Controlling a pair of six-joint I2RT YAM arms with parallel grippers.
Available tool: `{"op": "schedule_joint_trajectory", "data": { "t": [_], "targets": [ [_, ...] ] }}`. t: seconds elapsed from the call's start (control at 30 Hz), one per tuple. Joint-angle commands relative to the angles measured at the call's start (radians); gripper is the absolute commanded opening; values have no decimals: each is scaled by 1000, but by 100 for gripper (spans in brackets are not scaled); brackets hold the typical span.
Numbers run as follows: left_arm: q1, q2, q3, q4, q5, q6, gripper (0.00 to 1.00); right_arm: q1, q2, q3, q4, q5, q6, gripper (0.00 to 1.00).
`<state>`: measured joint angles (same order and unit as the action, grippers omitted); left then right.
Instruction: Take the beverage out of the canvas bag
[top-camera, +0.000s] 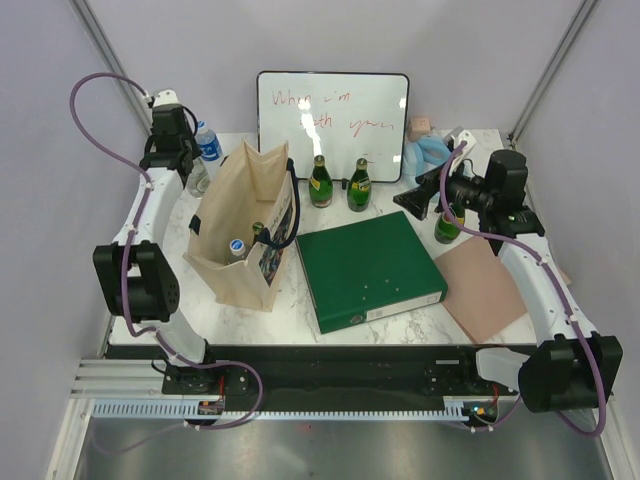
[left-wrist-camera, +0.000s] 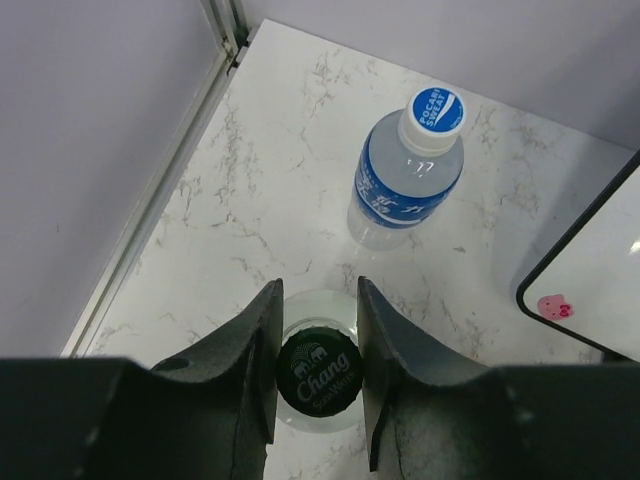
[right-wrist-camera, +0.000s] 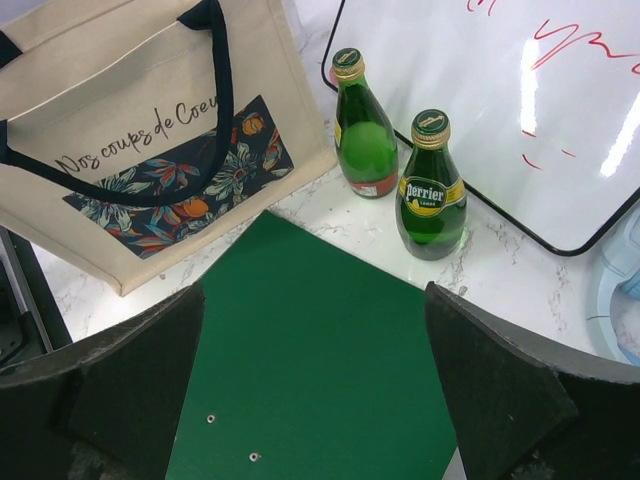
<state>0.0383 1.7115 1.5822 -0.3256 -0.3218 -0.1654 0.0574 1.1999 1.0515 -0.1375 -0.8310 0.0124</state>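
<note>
The beige canvas bag (top-camera: 240, 225) stands upright at the left, its floral print facing the right wrist view (right-wrist-camera: 150, 130). Inside its open top I see a white-and-blue cap (top-camera: 237, 245) and a green bottle's gold cap (top-camera: 257, 229). Behind the bag, at the table's back left, my left gripper (left-wrist-camera: 318, 292) (top-camera: 186, 170) is shut on the neck of a clear glass bottle with a black Chang cap (left-wrist-camera: 318, 372), held upright outside the bag. My right gripper (right-wrist-camera: 315, 330) (top-camera: 418, 202) hangs open above the green binder (right-wrist-camera: 310, 380), holding nothing.
A Pocari Sweat bottle (left-wrist-camera: 410, 170) stands just beyond the held one. Two green Perrier bottles (right-wrist-camera: 363, 125) (right-wrist-camera: 432, 190) stand before the whiteboard (top-camera: 333, 122). Another green bottle (top-camera: 447, 226) is by the right arm, near a pink board (top-camera: 485, 285). The left wall frame (left-wrist-camera: 160, 190) runs close.
</note>
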Motion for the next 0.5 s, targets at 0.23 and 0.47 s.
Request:
{"op": "schedule_joint_trajectory", "data": {
  "t": [0.23, 0.47],
  "targets": [
    [31, -7, -117, 321, -17, -34, 2, 10, 35, 70, -8, -31, -35, 98],
    [38, 25, -120, 350, -2, -20, 3, 18, 55, 82, -20, -28, -43, 98]
  ]
}}
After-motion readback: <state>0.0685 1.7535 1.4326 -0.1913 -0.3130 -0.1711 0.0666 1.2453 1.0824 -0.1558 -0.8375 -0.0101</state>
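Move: The left hand already holds the Chang soda bottle by its neck; the bare table spot for it lies almost straight below, about 27 cm down and 1 cm left. The Pocari bottle stands some 9 cm ahead and 3 cm right; the canvas bag's middle is about 10 cm back and 11 cm right. From the right hand that spot lies roughly 50 cm left and 15 cm ahead. The left hand keeps its neck grip and lowers the soda bottle about 6 cm beside the Pocari bottle, slowing. ##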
